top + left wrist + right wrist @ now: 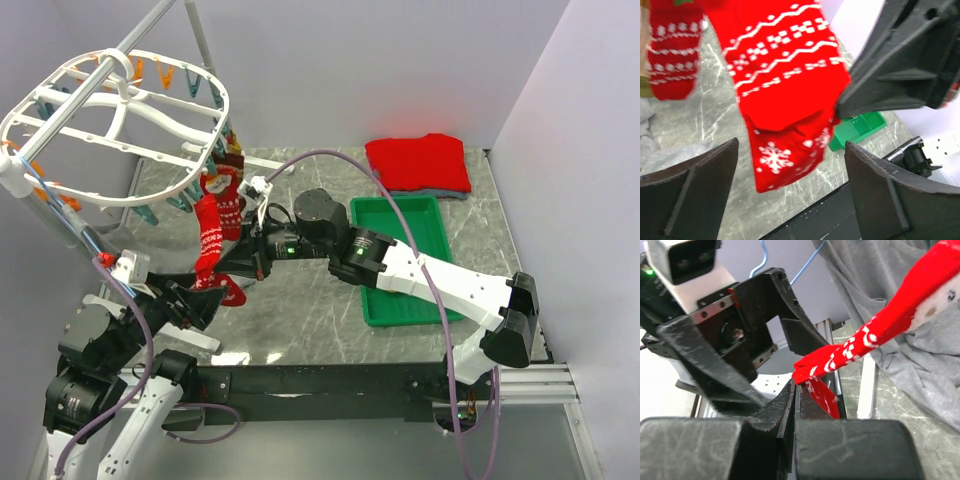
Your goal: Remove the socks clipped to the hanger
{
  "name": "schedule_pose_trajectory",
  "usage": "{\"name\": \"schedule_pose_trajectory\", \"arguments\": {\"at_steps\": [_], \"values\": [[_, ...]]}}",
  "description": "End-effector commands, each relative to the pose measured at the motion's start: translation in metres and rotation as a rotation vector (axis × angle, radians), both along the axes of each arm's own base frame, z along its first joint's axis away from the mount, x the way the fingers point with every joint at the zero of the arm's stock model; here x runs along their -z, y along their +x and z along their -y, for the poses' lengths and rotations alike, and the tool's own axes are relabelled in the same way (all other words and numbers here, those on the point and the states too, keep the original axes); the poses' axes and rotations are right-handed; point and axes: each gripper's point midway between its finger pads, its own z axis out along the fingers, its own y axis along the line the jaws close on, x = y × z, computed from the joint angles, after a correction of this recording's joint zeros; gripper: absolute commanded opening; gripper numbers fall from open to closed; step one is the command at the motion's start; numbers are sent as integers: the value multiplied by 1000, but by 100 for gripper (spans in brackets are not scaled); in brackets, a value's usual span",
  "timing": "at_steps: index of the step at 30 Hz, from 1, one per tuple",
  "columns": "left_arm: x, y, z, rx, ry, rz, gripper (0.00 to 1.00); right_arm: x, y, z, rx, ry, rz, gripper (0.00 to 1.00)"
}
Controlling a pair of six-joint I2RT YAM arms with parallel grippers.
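The white hanger point(170, 112) hangs at the upper left with orange and teal clips on its rim. Two red socks with white patterns dangle from its right side: a shorter one point(232, 200) and a long one point(210, 235). My right gripper point(238, 267) is shut on the lower edge of the long sock point(840, 352), with fabric pinched at its tips point(796, 382). My left gripper point(213, 291) stands open around that sock's snowflake toe point(785, 150), with the toe between its fingers point(700, 190). The right gripper's black finger point(890, 65) touches the sock from the right.
A green tray point(405, 215) lies right of centre, partly under the right arm. A folded red garment point(418, 162) rests at the back right. Grey fabric point(890, 290) lies on the table behind the socks. Walls close in on the left, back and right.
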Motion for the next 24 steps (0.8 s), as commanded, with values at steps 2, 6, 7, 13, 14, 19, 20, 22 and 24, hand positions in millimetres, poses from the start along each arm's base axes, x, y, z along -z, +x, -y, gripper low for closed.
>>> {"name": "schedule_pose_trajectory", "arguments": {"at_steps": [2, 6, 7, 13, 14, 19, 20, 22, 24], "values": [[5, 8, -1, -16, 13, -12, 79, -50, -25, 8, -65, 111, 33, 0], [5, 9, 0, -16, -1, -14, 49, -49, -26, 5, -76, 107, 30, 0], [4, 8, 0, -16, 0, -12, 44, -49, -25, 5, -76, 104, 35, 0], [7, 8, -2, -26, 9, -22, 1, -43, -11, -5, -31, 54, 70, 7], [7, 8, -2, -27, 10, -21, 1, -42, -1, -7, 17, 40, 86, 14], [7, 4, -1, -14, 8, -19, 1, -36, 41, -17, 167, -81, 211, 54], [7, 3, -1, -12, 9, -22, 1, -36, 48, -18, 192, -101, 230, 57], [8, 2, -1, -7, 10, -22, 1, -35, 66, -23, 250, -152, 278, 64], [9, 0, 1, 5, 9, -21, 1, -38, 76, -26, 279, -167, 307, 73]]}}
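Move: The right hand pinches the clipped red sock's lower part. The blue clip at the sock's top is about 12 cm ahead, 4 cm left and 10 cm up from the right hand. From that hand, the patterned sock hangs roughly 14 cm ahead, level sideways and 3 cm up; empty blue clips are some 8 cm ahead, 11 cm left and 11 cm up. The red sock's foot lies between the left hand's open fingers, about 2 cm ahead, level sideways and 2 cm up. Almost in place, the left hand shuts its wide-open fingers and pinches the red sock's lower part, sinking about 1 cm. The right hand first eases back about 1.5 cm, still pinching, then opens well, lets go and sweeps forward, up and left, about 6 cm forward from there, along the sock towards its clip, the wrist tipping and turning clockwise some 10 degrees. ##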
